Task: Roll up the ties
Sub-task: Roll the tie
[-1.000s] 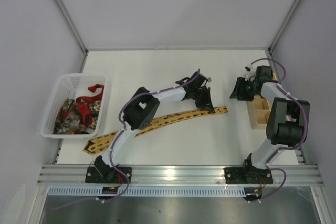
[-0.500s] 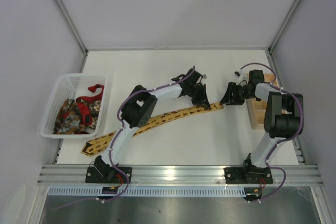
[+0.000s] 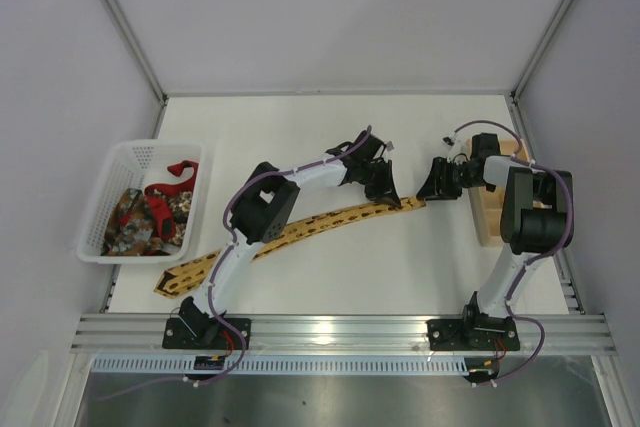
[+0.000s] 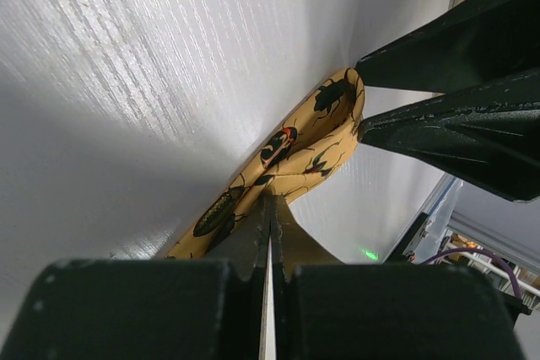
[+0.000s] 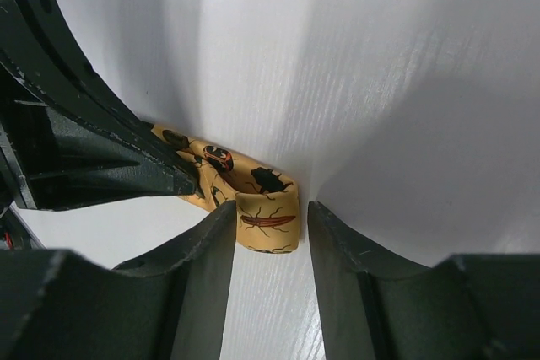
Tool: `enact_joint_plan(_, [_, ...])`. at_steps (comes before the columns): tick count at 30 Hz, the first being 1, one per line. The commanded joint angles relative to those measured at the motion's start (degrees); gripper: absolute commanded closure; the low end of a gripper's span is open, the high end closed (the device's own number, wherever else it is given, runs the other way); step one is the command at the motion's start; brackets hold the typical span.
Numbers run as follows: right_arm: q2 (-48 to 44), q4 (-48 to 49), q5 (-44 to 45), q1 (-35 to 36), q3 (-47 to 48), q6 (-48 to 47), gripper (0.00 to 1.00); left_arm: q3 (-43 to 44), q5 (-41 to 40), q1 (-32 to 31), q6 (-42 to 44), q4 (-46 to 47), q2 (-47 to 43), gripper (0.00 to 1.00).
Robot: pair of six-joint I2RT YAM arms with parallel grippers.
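A yellow tie [image 3: 300, 229] with beetle marks lies slantwise across the table, its narrow end folded over at the right. My left gripper [image 3: 388, 197] is shut on the tie just behind that fold, and in the left wrist view the shut tips [image 4: 272, 200] sit on the fabric [image 4: 295, 153]. My right gripper [image 3: 430, 187] stands open astride the folded end [image 5: 268, 208]. Its left finger [image 5: 211, 233] touches the fold, while a small gap remains at the right finger [image 5: 337, 242]. A red tie [image 3: 177, 171] and a dark patterned tie [image 3: 135, 222] lie in the basket.
A white mesh basket [image 3: 110, 182] stands at the left edge of the table. A wooden compartment box [image 3: 492, 219] sits at the right, just behind my right arm. The tie's wide end [image 3: 175, 280] lies near the front left rail.
My right gripper has moved left from the wooden box to the tie's folded end, and its jaws have narrowed. My left gripper has shifted slightly back and left, taking the tie's end with it.
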Motion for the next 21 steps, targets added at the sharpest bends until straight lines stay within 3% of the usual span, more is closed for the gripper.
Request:
enact_joint_plan(1, [1.57, -1.01, 1.02, 0.37, 0.8, -1.96, 0.55, -0.96, -3.98, 1.02, 2.02, -5.28, 1.67, 1.0])
enact_joint_plan(10, [2.8, -1.01, -0.56, 0.81, 0.63, -2.39, 0.62, 0.1, -3.98, 1.02, 2.46, -6.42, 2.11, 1.0])
enact_joint_plan(13, [2.62, -1.27, -0.12, 1.25, 0.98, -2.05, 0.7, 0.1, -3.89, 1.02, 2.46, -6.42, 2.38, 1.0])
enact_joint_plan(18, [-0.97, -1.79, 2.77, 2.21, 2.03, 0.68, 0.96, 0.01, -3.8, 1.02, 2.55, -6.59, 2.46, 1.0])
enact_joint_plan(21, [-4.05, -3.12, 4.7, 4.05, 3.08, 2.87, 1.0, 0.18, -3.89, 1.02, 2.98, -6.77, 2.55, 1.0])
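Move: The tie's folded end lies between the right hand's parted fingertips, about 1 cm to the left and 1 cm below the hand point. The left hand's shut fingertips rest on the tie some 7 cm left of the right hand and level with it in reach; from that left hand the folded end lies about 6 cm to the right. The wooden tray's middle stands about 17 cm right of the right hand and 1 cm farther out. The tie's folded end gets pinched: the right hand's fingers, about half open around it, close until nearly shut, slowly at first and then quickly, while the hand eases about 1 cm left towards the left fingertips, sinking and drawing back roughly half a centimetre. The left hand stays in place with its shut tips still on the tie, holding it to the table. ##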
